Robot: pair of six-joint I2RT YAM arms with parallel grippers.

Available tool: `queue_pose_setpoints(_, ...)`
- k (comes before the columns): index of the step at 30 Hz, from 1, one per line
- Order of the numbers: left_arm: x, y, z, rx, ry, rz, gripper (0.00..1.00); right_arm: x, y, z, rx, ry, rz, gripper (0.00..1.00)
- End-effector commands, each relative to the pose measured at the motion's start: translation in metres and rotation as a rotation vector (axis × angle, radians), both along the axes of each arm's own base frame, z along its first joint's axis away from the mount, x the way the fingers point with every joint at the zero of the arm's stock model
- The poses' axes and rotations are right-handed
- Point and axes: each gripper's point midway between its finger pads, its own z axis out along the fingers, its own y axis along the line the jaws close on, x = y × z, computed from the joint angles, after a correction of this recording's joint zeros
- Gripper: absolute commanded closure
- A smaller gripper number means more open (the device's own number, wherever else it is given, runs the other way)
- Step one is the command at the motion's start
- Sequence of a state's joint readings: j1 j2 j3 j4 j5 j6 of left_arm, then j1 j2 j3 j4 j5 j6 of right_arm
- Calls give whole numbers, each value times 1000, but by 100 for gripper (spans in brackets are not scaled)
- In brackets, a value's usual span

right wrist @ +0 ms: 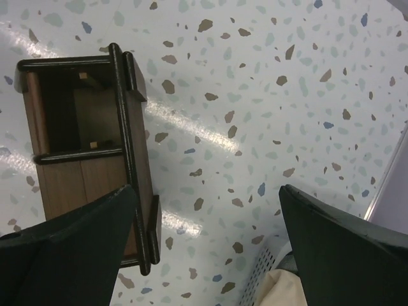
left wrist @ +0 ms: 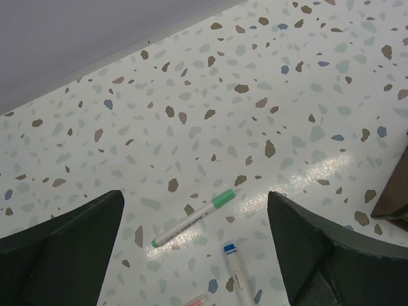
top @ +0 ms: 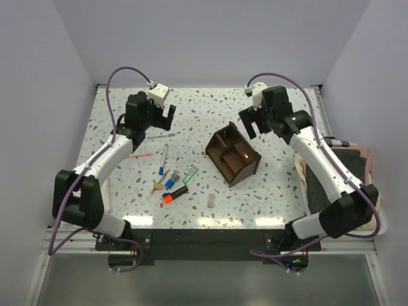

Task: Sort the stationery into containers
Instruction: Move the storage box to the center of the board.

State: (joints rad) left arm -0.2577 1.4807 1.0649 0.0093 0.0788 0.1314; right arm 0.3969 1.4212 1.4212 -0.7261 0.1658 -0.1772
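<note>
The dark brown wooden organizer with inner dividers stands at the table's middle right. The stationery lies left of it: a thin green-capped pen, a pink pen, a blue-capped pen, a green marker, blue-capped pieces, an orange-and-black marker and a tan block. My left gripper is open and empty above the green-capped pen and the blue-capped pen. My right gripper is open and empty beside the organizer, over bare table.
A pile of dark and pink cloths lies off the table's right edge, with a pen-like item on it. A pale cloth shows low in the right wrist view. White walls close the back and sides.
</note>
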Motion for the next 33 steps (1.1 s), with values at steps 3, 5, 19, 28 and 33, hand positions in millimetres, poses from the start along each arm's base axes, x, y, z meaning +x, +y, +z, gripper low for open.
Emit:
queue_pose_setpoints(3,-1,-4,19,-26,-45,-15,0,-6,54,15,110,5,357,3)
queue_pose_setpoints(5,-2,-4,21,-29,-47,-16,0,-3,66,11,146,23,396,5)
queue_pose_setpoints(19,-5,-1,16,-24,-42,-8,0,23,81,-40,134,208,387,26)
queue_pose_setpoints(28,-6,2,10,-9,-34,2,0,39,87,-60,107,268,389,37)
queue_pose_setpoints(33,-3,5,8,4,-37,13,0,44,88,-64,96,283,384,40)
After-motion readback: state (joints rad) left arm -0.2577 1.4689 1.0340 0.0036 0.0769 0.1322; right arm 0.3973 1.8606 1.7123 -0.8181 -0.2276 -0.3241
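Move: The storage box's middle lies about 8 cm to the right hand's left, some 5 cm back and roughly 17 cm below. The green highlighter is some 22 cm to that hand's left and 11 cm back; the small eraser is about 15 cm left and 18 cm back, both on the table some 23 cm below. From the left hand the box is about 21 cm right, 11 cm back and 14 cm lower. Leftward first, the right hand swings about 8 cm towards the storage box while turning some 20 degrees counter-clockwise. It then sinks about 8 cm, easing forward and tipping further downward, to come in over the box's far corner. Its open fingers narrow to a bit over half their width, one each side of the right-hand long wall's line; no contact can be made out. ##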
